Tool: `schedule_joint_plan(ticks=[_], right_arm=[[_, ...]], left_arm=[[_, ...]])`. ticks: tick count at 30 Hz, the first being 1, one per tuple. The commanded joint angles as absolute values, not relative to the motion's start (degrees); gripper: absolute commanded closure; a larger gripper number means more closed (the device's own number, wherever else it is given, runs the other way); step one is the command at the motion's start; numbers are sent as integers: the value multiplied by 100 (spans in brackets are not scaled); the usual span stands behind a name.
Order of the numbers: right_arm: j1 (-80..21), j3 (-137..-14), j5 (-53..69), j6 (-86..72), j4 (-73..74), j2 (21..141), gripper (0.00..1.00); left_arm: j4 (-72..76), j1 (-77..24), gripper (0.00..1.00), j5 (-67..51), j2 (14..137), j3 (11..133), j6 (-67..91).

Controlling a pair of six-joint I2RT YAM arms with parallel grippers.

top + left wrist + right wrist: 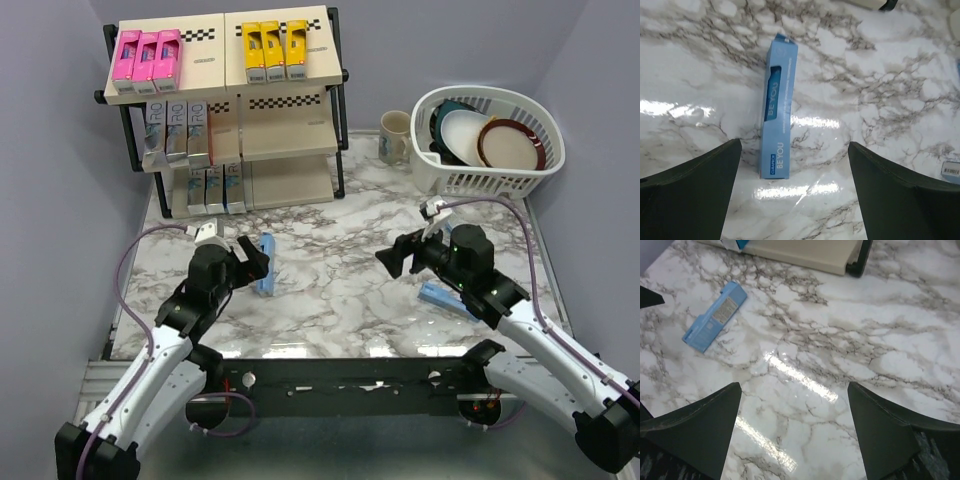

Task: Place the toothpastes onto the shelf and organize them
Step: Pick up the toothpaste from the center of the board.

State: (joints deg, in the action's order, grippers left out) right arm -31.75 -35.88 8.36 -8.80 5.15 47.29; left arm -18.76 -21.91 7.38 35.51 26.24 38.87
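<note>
The shelf (282,140) stands at the back left. Its top board holds three pink toothpastes (147,55) and three yellow ones (275,48). Silver cartons (180,125) stand on the middle tier and teal-blue ones (215,185) on the bottom tier. A light blue carton (265,263) (777,107) (715,316) lies flat on the marble table. My left gripper (252,258) (795,145) is open just near of this carton's end, with nothing between its fingers. Another light blue carton (443,298) lies partly under my right arm. My right gripper (400,255) (794,386) is open and empty over bare marble.
A white plastic basket (480,180) with plates stands at the back right, with a beige mug (394,135) beside it. The shelf's bottom board (805,252) shows at the top of the right wrist view. Purple walls close in the table.
</note>
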Motion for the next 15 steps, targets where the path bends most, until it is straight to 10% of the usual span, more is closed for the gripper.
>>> schedule_joint_plan(ticks=[1, 15], right_arm=[[-3146, -2893, 712, -1379, -130, 4474, 4], [-3146, -1978, 1072, -1723, -984, 4702, 4]], left_arm=[[-1433, -2627, 1, 1226, 4112, 2461, 4535], [-1741, -4131, 2, 3638, 6415, 2848, 4940]])
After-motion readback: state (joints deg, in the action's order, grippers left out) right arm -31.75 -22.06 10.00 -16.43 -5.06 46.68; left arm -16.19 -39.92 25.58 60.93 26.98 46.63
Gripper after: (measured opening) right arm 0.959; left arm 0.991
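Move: The blue toothpaste lies lengthwise with its middle roughly 6 cm ahead of the left gripper, 3 cm to its right and 12 cm below. Beyond it, the nearest silver toothpaste on the bottom shelf is about 25 cm ahead of the left gripper, 6 cm left and 7 cm lower; the empty right part of that shelf is some 26 cm ahead, 9 cm right and 8 cm lower. From the right gripper the blue toothpaste is about 6 cm ahead, 31 cm left and 19 cm down. Bring the left gripper down about 9 cm and some 3 cm to the right, wide open, to come in low over the near end of the blue toothpaste. Meanwhile tip its fingers further down and roll its left side up, each by roughly 15 degrees. Let the open right gripper sink too, about 7 cm, clear of everything. ##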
